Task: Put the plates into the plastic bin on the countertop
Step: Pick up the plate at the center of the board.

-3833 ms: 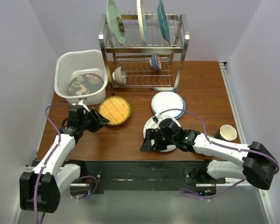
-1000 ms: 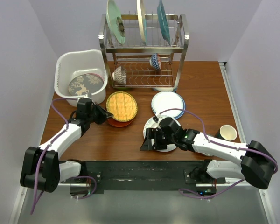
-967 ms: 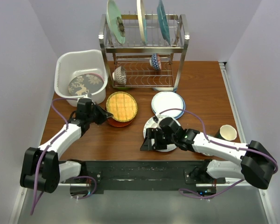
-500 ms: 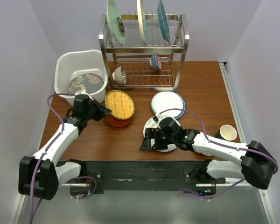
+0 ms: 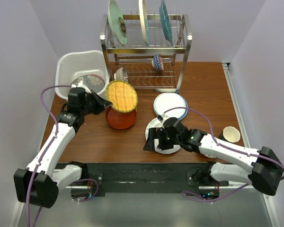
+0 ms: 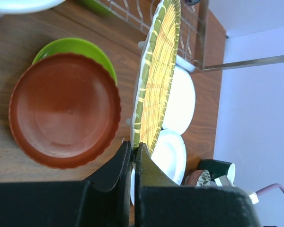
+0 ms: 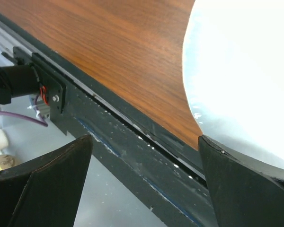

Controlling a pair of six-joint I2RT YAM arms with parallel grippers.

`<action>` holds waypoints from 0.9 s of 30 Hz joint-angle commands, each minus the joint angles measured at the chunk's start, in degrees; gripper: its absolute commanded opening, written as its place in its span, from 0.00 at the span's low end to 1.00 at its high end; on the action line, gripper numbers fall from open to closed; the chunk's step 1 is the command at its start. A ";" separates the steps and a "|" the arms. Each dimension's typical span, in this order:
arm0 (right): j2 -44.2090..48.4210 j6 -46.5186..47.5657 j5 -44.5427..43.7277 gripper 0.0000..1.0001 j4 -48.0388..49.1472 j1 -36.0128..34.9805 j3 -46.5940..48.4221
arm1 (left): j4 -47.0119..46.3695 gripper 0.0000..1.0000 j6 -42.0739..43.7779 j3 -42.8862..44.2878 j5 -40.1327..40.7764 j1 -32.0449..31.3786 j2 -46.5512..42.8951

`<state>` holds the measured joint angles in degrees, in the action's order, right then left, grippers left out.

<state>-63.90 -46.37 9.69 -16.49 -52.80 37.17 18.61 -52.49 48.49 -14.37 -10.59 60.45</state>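
Observation:
My left gripper (image 5: pixel 102 105) is shut on the rim of the woven yellow plate (image 5: pixel 121 96), holding it tilted on edge above the orange-red plate (image 5: pixel 120 118), just right of the plastic bin (image 5: pixel 66 66). A grey deer plate (image 5: pixel 91 82) lies in the bin. In the left wrist view the woven plate (image 6: pixel 158 80) stands edge-on in my left gripper (image 6: pixel 134 145), above the orange-red plate (image 6: pixel 64 109) and a lime green plate (image 6: pixel 87 46). My right gripper (image 5: pixel 151 140) is open at the left edge of a white plate (image 5: pixel 164 137); its jaws (image 7: pixel 144 139) hold nothing beside that plate (image 7: pixel 241 75).
A metal dish rack (image 5: pixel 146 52) at the back holds three upright plates and two small bowls. A second white plate (image 5: pixel 170 103) lies on the countertop (image 5: pixel 203 90) right of centre. A cup (image 5: pixel 231 135) stands by the right arm.
My left gripper has lifted the woven yellow plate off the orange-red plate, tilting it and carrying it back. My right gripper's jaws have spread wider.

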 commanded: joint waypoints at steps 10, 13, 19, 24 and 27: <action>5.19 7.78 -16.63 0.99 -15.67 0.32 7.31 | 4.76 0.00 4.76 9.60 -1.01 0.66 -2.09; 6.32 8.22 -18.47 0.99 -16.73 0.32 7.22 | 6.00 0.00 5.55 10.57 -1.10 1.45 -2.61; 7.03 8.14 -18.66 0.99 -16.91 0.32 6.34 | 7.66 0.00 6.78 11.36 -2.68 4.26 -3.58; 6.94 8.14 -18.74 0.99 -17.17 0.24 6.07 | 9.86 0.00 8.71 12.77 -3.64 7.77 -3.58; 6.51 8.05 -19.62 0.99 -18.22 0.32 6.34 | 10.65 0.00 9.86 13.21 -5.31 10.59 -3.76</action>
<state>-57.63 -38.85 -7.01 -33.28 -52.58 42.37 30.30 -45.32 58.08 -16.32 -2.96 58.37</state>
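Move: The left hand already holds the yellow plate by its near left edge in the air; the plastic bin is about 18 cm ahead, 14 to the left and 14 below. The red dish lies some 4 cm ahead, 5 to the right and 18 lower; the patterned cup on the rack about 24 ahead and 4 right, 14 below. The right hand, empty and open, has the white plate roughly 7 cm ahead, 8 right and 9 below. Left hand raises the held yellow plate 4 cm, then binwards left; open right shifts 6 cm right, nearing white plate. ##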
